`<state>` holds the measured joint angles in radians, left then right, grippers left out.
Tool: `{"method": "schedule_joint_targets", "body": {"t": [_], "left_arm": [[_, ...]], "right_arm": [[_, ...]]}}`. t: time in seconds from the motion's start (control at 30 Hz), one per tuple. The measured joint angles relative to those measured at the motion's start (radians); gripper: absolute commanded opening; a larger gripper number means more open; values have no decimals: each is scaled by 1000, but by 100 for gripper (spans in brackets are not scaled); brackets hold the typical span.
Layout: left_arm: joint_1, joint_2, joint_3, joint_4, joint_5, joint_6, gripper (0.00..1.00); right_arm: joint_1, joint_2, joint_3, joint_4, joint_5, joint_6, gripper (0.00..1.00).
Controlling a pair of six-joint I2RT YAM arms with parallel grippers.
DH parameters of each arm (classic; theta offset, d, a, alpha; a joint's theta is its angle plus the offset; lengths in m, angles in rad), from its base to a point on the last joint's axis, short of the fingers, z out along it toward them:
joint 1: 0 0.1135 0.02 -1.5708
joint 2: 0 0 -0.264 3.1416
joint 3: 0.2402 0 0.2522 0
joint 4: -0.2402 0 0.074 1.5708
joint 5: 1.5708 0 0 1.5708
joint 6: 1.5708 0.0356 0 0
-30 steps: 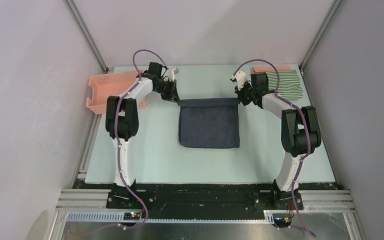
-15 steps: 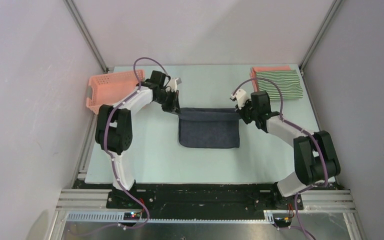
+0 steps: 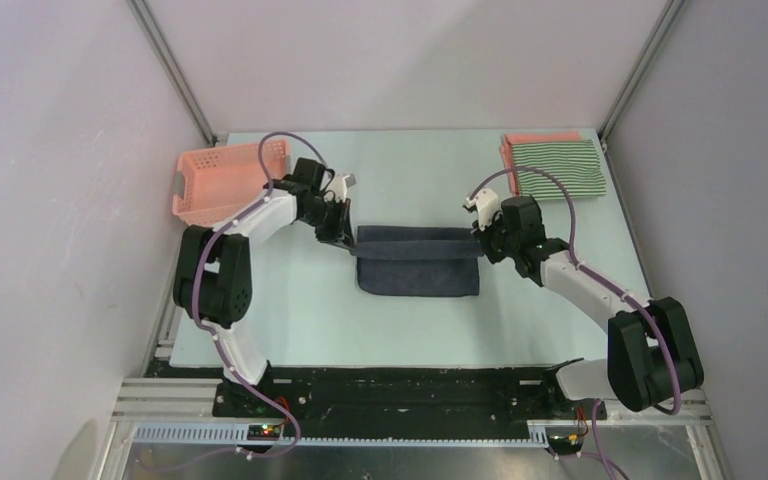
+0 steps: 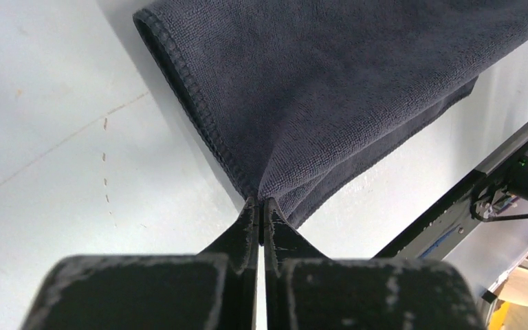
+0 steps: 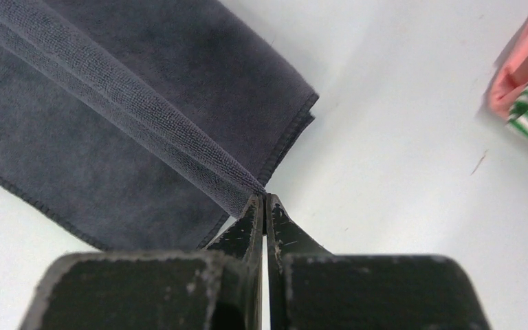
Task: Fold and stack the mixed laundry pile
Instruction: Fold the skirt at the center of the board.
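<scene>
A dark navy-grey cloth (image 3: 418, 272) lies mid-table with its far edge lifted and drawn toward me over the lower part. My left gripper (image 3: 348, 240) is shut on that edge's left corner; in the left wrist view the cloth (image 4: 330, 89) hangs from the gripper (image 4: 261, 201). The right corner is pinched by my right gripper (image 3: 480, 247), which is shut; the right wrist view shows the cloth (image 5: 110, 137) stretched from the gripper (image 5: 265, 196). A green-and-white striped garment (image 3: 560, 167) lies folded on a salmon-pink one (image 3: 540, 138) at the far right corner.
A rigid pink lattice basket (image 3: 222, 180) stands at the far left of the table (image 3: 310, 310), just behind my left arm. Grey walls with metal posts close in the sides and back. The striped and pink stack also shows at the right wrist view's edge.
Both grippers have pulled the dark cloth's far edge toward the near side, over the lower half. The visible cloth has grown shorter front to back. Both arms have swung nearer.
</scene>
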<state>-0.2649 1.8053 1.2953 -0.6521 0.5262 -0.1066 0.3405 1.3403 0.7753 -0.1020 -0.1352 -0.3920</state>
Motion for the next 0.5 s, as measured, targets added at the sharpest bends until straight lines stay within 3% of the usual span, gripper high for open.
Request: {"method": "schedule_joint_targets", "body": {"t": [0.5], "left_arm": [[-60,-6,-99,-2,-21,-27,0]], "right_arm": [[84,-2,-4,-182,95,208,0]]}}
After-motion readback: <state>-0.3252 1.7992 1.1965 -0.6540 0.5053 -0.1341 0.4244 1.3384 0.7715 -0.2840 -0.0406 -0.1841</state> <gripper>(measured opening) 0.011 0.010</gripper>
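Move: Each hand holds one end of the skirt's raised edge. The left near corner lies about 9 cm back and 1 cm right of the left hand, 5 below; the laundry basket is 16 cm ahead and 29 left. From the right hand, the right near corner lies some 10 cm straight back, 6 below, with the striped stack 20 ahead and 19 right. Both hands, still pinching the skirt's edge, draw it back about 4 cm and down 3 towards the near edge. ##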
